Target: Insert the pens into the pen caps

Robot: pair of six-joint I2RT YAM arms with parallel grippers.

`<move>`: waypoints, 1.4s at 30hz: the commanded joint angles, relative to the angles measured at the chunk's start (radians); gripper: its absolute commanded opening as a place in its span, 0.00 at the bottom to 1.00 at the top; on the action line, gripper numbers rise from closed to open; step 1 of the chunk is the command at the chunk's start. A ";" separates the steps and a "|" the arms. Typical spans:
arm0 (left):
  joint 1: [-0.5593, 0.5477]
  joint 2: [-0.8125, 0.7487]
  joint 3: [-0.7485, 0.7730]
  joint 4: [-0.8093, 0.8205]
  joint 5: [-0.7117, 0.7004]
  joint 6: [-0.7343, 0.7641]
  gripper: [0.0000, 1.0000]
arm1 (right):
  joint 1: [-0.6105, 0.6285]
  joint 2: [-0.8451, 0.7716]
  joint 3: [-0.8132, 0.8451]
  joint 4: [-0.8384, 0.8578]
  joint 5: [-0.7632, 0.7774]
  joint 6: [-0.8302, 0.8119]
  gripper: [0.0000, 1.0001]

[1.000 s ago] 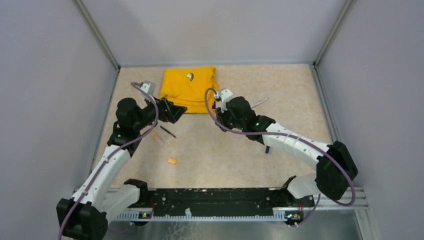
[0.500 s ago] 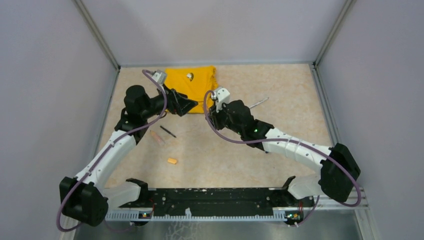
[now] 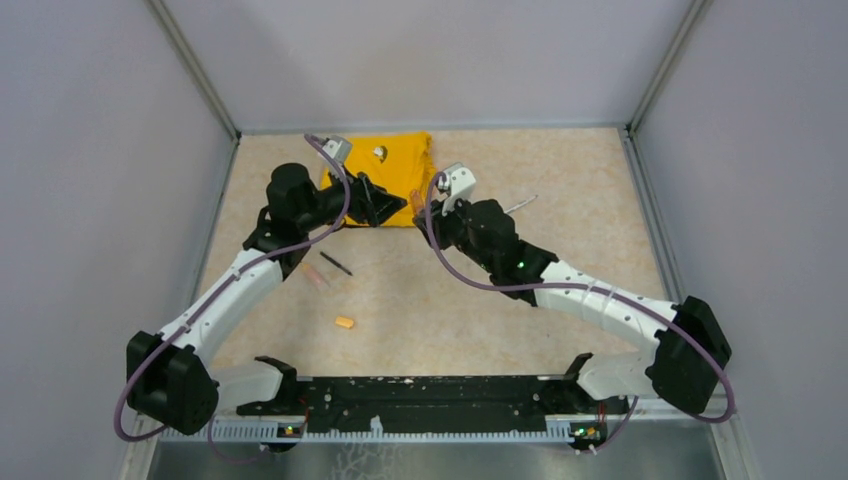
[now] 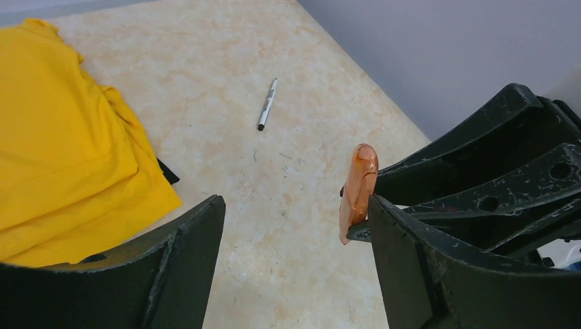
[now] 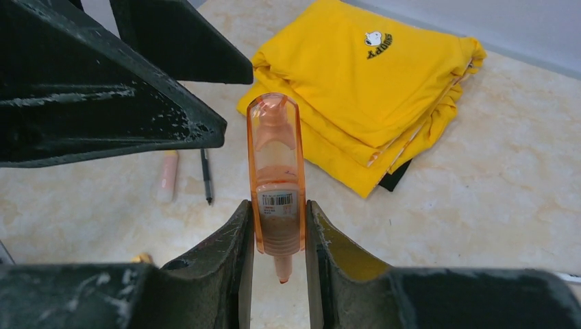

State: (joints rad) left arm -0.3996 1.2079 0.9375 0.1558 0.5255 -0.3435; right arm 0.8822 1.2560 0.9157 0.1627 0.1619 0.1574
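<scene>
My right gripper (image 5: 277, 209) (image 3: 430, 216) is shut on a clear orange marker (image 5: 276, 171), which stands upright with its tip pointing back between the fingers. My left gripper (image 4: 294, 253) (image 3: 390, 207) is open and close to it; the marker (image 4: 359, 192) sits just ahead of its right finger (image 4: 418, 267), with nothing between the jaws. On the table lie a silver-white pen (image 4: 267, 103) (image 3: 519, 205), a thin dark pen (image 3: 336, 263) (image 5: 205, 175), a pale orange marker (image 3: 314, 273) (image 5: 166, 175) and a small orange cap (image 3: 344, 322).
A folded yellow cloth (image 3: 385, 160) (image 5: 363, 89) lies at the back of the table, just behind both grippers. Grey walls close in the left, right and back sides. The right arm (image 3: 600, 295) stretches across the right half of the table.
My left arm has swung right and forward, bringing its gripper up to the marker, and its jaws have narrowed a little. The right gripper has risen with the marker.
</scene>
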 commanded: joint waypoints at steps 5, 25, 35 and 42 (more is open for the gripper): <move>-0.004 -0.029 -0.032 0.066 0.017 -0.018 0.81 | 0.041 0.025 0.021 0.109 0.001 -0.001 0.05; -0.004 0.005 -0.021 0.068 0.073 -0.015 0.53 | 0.053 0.078 0.069 0.146 -0.020 -0.031 0.06; -0.005 0.029 -0.008 0.062 0.103 -0.023 0.42 | 0.054 0.106 0.082 0.158 -0.040 -0.044 0.07; -0.004 0.038 0.004 0.051 0.099 -0.019 0.19 | 0.054 0.118 0.086 0.147 -0.041 -0.048 0.08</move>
State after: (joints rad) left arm -0.3996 1.2346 0.9138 0.1867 0.6014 -0.3706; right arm 0.9226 1.3777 0.9390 0.2543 0.1333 0.1226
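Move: The right gripper already holds the orange pen upright, nib down. From the left hand, the pen's middle is about 5 cm right, 1 cm back and 3 cm below, with its tail end nearer the open left fingers' height. From the right hand, the left gripper is some 4 cm left, 1 cm ahead and 4 cm higher. The yellow cloth lies about 20 cm ahead of the left hand, 6 cm left and 22 cm down; the black pen, equally low, is 15 cm left and 3 cm back. Carry the upright orange pen about 3.5 cm left with the right gripper, sinking some 2 cm overall and keeping its hold, so that the tail goes in between the waiting left fingers. Nearly hold the left hand still at first, then ease it about 1 cm down and 1 cm right, close its fingers from wide to narrow around the tail, and pinch it above the right fingers. ##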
